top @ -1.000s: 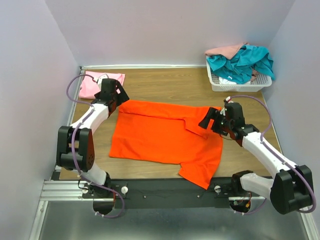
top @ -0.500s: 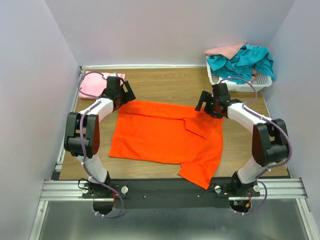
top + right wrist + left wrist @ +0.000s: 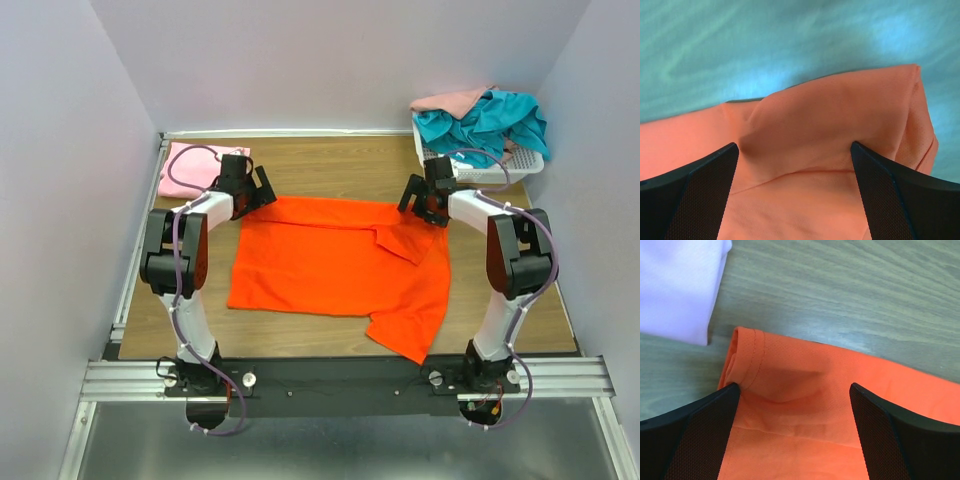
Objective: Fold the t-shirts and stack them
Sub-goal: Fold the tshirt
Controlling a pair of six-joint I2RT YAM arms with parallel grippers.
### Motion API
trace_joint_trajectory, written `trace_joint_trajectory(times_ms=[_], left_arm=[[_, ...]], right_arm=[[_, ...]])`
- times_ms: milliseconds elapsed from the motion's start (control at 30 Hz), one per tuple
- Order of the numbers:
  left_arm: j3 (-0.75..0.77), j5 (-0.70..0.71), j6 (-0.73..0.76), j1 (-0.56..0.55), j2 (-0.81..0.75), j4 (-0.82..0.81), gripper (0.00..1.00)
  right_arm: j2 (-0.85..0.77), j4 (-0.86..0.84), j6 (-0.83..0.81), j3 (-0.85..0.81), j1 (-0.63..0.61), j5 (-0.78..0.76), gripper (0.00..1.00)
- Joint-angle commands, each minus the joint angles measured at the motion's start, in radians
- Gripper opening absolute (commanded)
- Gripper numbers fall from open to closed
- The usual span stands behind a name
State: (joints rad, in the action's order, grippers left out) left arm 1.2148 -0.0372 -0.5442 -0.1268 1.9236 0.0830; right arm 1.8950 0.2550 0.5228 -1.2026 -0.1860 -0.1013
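The bright orange t-shirt (image 3: 330, 265) lies spread on the wooden table, with a flap folded over near its far right corner. My left gripper (image 3: 262, 190) is down on the shirt's far left corner, open, its fingers straddling the hemmed edge (image 3: 747, 352). My right gripper (image 3: 420, 205) stands open on the far right corner, with rumpled orange cloth (image 3: 840, 115) between its fingers. Each wrist view shows cloth in the wide gap, left gripper (image 3: 795, 387) and right gripper (image 3: 795, 147), unpinched. A light pink t-shirt (image 3: 190, 165) lies folded at the far left. Teal (image 3: 490, 120) and peach-pink (image 3: 450, 100) t-shirts fill the basket.
The white mesh basket (image 3: 480, 172) stands at the far right corner, just behind the right gripper. Walls close the table on three sides. The folded pink shirt (image 3: 675, 285) lies close to the left gripper's fingers. Bare wood (image 3: 330, 165) runs along the far edge.
Both arms have reached away from me to the shirt's far corners, grippers open throughout. The orange shirt has shifted slightly and rumpled at those corners.
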Motion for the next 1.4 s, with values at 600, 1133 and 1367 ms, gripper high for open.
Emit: trace_joint_trajectory(times_ms=[600, 1133, 1367], left_arm=[[-0.01, 0.028, -0.043, -0.03, -0.173, 0.058, 0.98], [-0.63, 0.247, -0.39, -0.085, -0.857, 0.366, 0.99], [-0.695, 0.224, -0.499, -0.085, -0.974, 0.481, 0.99]], right_arm=[[-0.197, 0.04, -0.046, 0.035, 0.042, -0.011, 1.0], [-0.668, 0.04, 0.065, 0.408, 0.04, -0.021, 1.0], [-0.666, 0.04, 0.063, 0.414, 0.04, -0.021, 1.0]])
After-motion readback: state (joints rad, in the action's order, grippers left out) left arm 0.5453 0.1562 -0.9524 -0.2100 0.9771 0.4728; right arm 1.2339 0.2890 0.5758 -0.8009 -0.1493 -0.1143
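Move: The left hand's open fingertips are at the orange t-shirt's far-left corner, which is about 3 cm left and 2 cm ahead. The near-left corner it heads for is some 29 cm back and 8 cm left, and the pink folded shirt is roughly 17 cm left, 9 cm ahead. For the right hand, the middle of the turned-back flap lies about 11 cm back and 1 cm left, the far-right corner 3 cm ahead and 7 cm right; everything is about 1 cm below the hands. With fingers wide open on the cloth, both hands push the t-shirt's far edge forward, the left about 2 cm and the right nearly 4 cm, then lift off and draw back. The left arcs up to about 10 cm and sweeps some 23 cm back, sinking low beside the near-left corner as it turns about 20 degrees counter-clockwise, while the right backs off and climbs roughly 10 cm to hover open over the flap, its fingers tipping up some 13 degrees. ##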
